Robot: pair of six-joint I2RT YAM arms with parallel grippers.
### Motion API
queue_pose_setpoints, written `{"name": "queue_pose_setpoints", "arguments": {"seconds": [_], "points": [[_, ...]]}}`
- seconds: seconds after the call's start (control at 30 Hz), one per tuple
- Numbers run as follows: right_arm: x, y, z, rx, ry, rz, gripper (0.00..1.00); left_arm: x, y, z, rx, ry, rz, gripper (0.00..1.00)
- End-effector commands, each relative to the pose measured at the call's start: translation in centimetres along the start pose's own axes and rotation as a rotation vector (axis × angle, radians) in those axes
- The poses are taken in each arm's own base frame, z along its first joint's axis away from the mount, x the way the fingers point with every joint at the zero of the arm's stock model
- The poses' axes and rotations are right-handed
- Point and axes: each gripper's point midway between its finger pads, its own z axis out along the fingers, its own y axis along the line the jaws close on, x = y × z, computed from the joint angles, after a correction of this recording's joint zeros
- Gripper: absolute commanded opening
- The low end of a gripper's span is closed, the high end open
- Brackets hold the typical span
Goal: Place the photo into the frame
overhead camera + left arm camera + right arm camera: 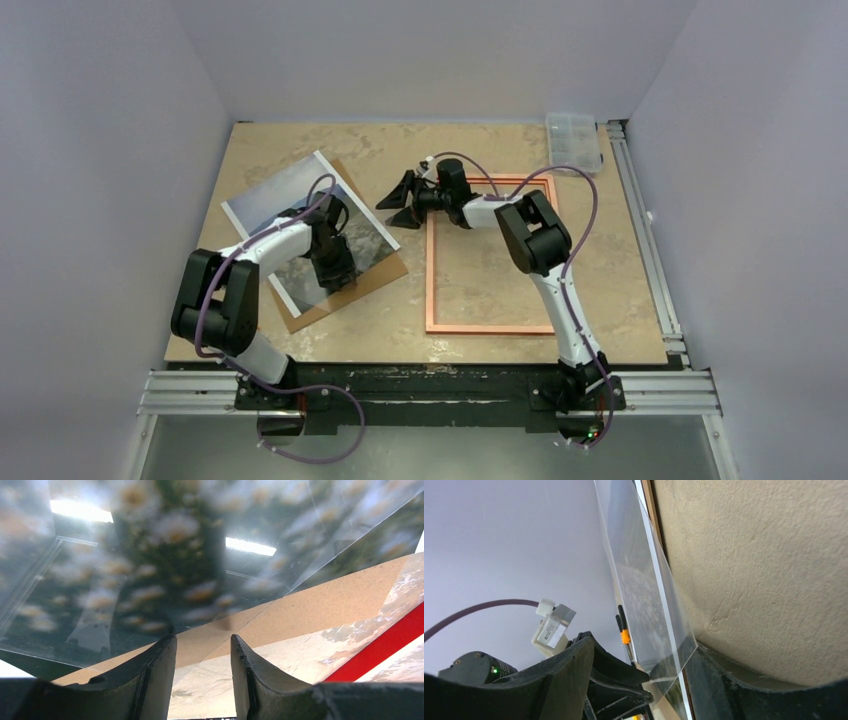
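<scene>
The photo [285,205] lies face up at the left on a brown backing board [375,280], glossy as if under a clear sheet. My left gripper [335,270] sits over the photo's near right edge. In the left wrist view the left gripper [202,637] is open with nothing between its fingers, and the photo [150,555] is just beyond the tips. The frame [432,270] lies copper back up on the right; a red strip of the frame [380,647] shows. My right gripper [405,200] points left, open. A clear sheet's corner [674,650] stands between the right gripper's [644,645] fingers.
A clear plastic box [575,140] stands at the table's back right corner. Metal rails [650,250] run along the right and near edges. White walls close in on the table at the left, back and right.
</scene>
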Motion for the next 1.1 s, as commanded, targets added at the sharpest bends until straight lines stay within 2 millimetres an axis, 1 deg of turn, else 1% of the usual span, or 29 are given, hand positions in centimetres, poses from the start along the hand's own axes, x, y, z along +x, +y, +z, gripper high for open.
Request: {"name": "queue_pose_setpoints", "arguments": {"seconds": [0.0, 0.13, 0.3, 0.47, 0.53, 0.63, 0.7, 0.73, 0.8, 0.83, 0.87, 0.9, 0.93, 0.97, 1.0, 1.07], "points": [[0.6, 0.5, 0.2, -0.075, 0.01, 0.052, 0.62, 0.4, -1.3, 0.6, 0.032, 0.016, 0.023, 0.42], [0.5, 1.8, 0.1, -0.118, 0.006, 0.03, 0.55, 0.6, -1.6, 0.6, 0.026, 0.019, 0.036, 0.41], [1.1, 2.2, 0.5, -0.123, 0.025, 0.019, 0.42, 0.7, -2.0, 0.5, 0.025, 0.012, 0.047, 0.41], [1.8, 1.6, 0.8, -0.106, 0.039, 0.02, 0.24, 0.7, -2.3, 0.3, 0.031, 0.003, 0.054, 0.41], [1.9, 1.5, 0.7, -0.099, 0.041, 0.019, 0.15, 0.6, -2.5, 0.0, 0.038, -0.007, 0.056, 0.42], [2.0, 2.1, 0.4, -0.086, 0.043, -0.016, 0.01, 0.4, -2.8, -0.8, 0.059, -0.034, 0.059, 0.45], [2.1, 2.7, 0.0, -0.072, 0.045, -0.045, 0.0, 0.0, -3.2, -1.8, 0.088, -0.068, 0.062, 0.5], [2.1, 3.1, -0.2, -0.067, 0.044, -0.065, 0.0, -0.3, -3.7, -2.8, 0.119, -0.097, 0.066, 0.54], [2.3, 4.0, -0.9, -0.055, 0.038, -0.099, 0.0, -0.7, -4.5, -4.7, 0.178, -0.152, 0.072, 0.62], [2.3, 4.6, -1.5, -0.049, 0.026, -0.114, 0.0, -0.9, -5.0, -5.8, 0.215, -0.18, 0.077, 0.69], [2.2, 5.0, -2.1, -0.042, 0.012, -0.129, 0.0, -1.1, -5.5, -6.8, 0.251, -0.209, 0.08, 0.74], [2.1, 5.4, -2.7, -0.033, -0.005, -0.137, 0.0, -1.2, -5.9, -7.9, 0.285, -0.238, 0.082, 0.78], [2.0, 6.5, -3.7, -0.039, -0.026, -0.158, 0.0, -1.3, -6.2, -8.9, 0.317, -0.265, 0.083, 0.82], [2.0, 6.9, -4.7, -0.037, -0.045, -0.166, 0.0, -1.3, -6.5, -9.8, 0.347, -0.29, 0.083, 0.86], [1.9, 6.8, -5.8, -0.03, -0.062, -0.167, 0.0, -1.4, -6.8, -10.7, 0.377, -0.311, 0.084, 0.88], [1.9, 7.1, -8.0, -0.019, -0.1, -0.176, 0.0, -1.3, -7.2, -12.0, 0.42, -0.342, 0.083, 0.9]]}}
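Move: The raised corner of the clear sheet is already between the right gripper's open fingers, nearer the lower one, about 1 cm to the left and 1 cm below the hand point. From that gripper, the photo's middle is about 5 cm back and 16 cm left, and the middle of the frame's left rail is about 9 cm back and 10 cm right, both some 5 cm lower. From the left gripper, down on the pile's near edge, the corner is roughly 15 cm ahead, 9 cm right and 2 cm higher. Shut the right gripper fully on the clear sheet's corner, easing about 1 cm left as it closes, then lift it nearly 4 cm while drawing back and right. Meanwhile slide the left fingertips about 2 cm right, low along the pile, then raise the left gripper about 10 cm clear, opening it wide and swinging its fingers some 20 degrees forward. ##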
